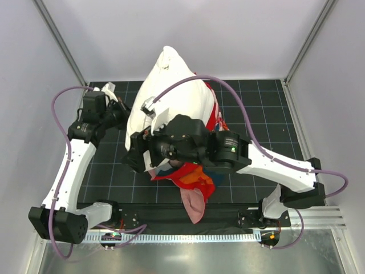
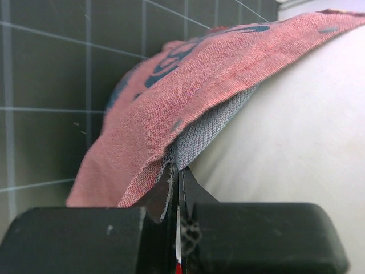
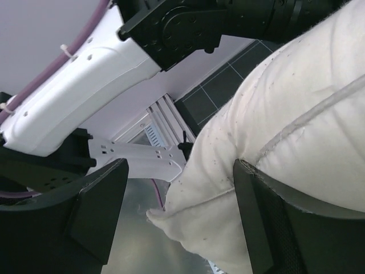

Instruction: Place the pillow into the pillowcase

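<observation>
The white pillow point(image 1: 171, 91) stands tilted over the middle of the mat, its top leaning toward the back wall. The red printed pillowcase point(image 1: 194, 180) bunches under its near end, with a pink flap hanging over the front edge. At the pillow's left side my left gripper point(image 1: 122, 108) is shut on the pillowcase. In the left wrist view my left gripper point(image 2: 178, 168) pinches the hem of the pillowcase point(image 2: 188, 85) right against the pillow point(image 2: 296, 131). My right gripper point(image 3: 181, 168) stands open around a lower corner of the pillow point(image 3: 296, 97), and its right finger point(image 3: 256, 194) touches the pillow.
A black gridded mat point(image 1: 256, 114) covers the table inside white walls. A metal rail point(image 1: 188, 235) runs along the near edge. The right arm's purple cable point(image 1: 188, 80) arcs over the pillow. The left arm's white link point(image 3: 85, 74) is off to the left of my right gripper.
</observation>
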`<state>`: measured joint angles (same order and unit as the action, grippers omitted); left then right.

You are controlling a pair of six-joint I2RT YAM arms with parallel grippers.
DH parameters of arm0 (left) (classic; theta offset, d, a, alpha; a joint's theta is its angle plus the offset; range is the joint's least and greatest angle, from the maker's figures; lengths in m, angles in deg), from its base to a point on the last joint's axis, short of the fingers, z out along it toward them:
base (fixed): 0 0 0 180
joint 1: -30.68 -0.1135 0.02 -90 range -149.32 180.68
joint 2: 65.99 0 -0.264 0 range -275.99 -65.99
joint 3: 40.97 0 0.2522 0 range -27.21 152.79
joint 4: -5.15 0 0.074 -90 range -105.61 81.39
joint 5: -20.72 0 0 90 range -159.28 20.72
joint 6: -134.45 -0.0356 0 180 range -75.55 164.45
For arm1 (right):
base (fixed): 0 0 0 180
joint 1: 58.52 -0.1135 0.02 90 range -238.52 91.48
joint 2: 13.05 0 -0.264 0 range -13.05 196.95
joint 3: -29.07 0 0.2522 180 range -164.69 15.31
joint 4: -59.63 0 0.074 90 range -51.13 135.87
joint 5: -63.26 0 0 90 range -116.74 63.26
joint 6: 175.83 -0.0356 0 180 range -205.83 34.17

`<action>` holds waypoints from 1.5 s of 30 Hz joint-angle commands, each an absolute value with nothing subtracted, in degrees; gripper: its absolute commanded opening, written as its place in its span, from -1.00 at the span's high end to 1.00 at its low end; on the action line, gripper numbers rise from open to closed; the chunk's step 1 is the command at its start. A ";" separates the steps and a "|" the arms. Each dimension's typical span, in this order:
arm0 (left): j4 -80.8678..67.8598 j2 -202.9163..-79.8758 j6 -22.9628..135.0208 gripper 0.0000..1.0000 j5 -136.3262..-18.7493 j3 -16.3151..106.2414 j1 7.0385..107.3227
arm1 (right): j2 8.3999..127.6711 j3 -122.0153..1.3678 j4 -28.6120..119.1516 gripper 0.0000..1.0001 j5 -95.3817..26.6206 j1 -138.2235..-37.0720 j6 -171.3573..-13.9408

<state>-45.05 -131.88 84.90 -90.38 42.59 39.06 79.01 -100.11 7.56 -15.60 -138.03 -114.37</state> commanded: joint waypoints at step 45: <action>-57.02 -130.33 87.60 1.00 -102.33 60.66 34.54 | 52.97 -59.99 13.87 0.92 -5.90 -107.48 -130.66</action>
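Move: The right hand, open beside the pillow's near-left corner, has the pillowcase's right-hand red rim about 16 cm ahead, 21 cm to its right and 18 cm lower. The pillow's middle is roughly 13 cm ahead, 11 cm right and 10 cm below it, and the left rim, pinched by the left gripper, some 18 cm ahead, 4 cm left and 15 cm lower. From the left hand the red rim lies about 26 cm right, 5 cm nearer the base and slightly below. The open right hand leaves the pillow's corner and sweeps about 30 cm to the right in a low upward arc, then drops and reaches forward down the pillow's right side with the wrist turning some 50 degrees clockwise, comes back left a little, and shuts its fingers on the pillowcase's red rim to pinch it. The left hand keeps its closed grip on the pink rim opposite, rolls about 10 degrees, and lifts it about 5 cm, the last of it in a quick pull up and slightly back. ##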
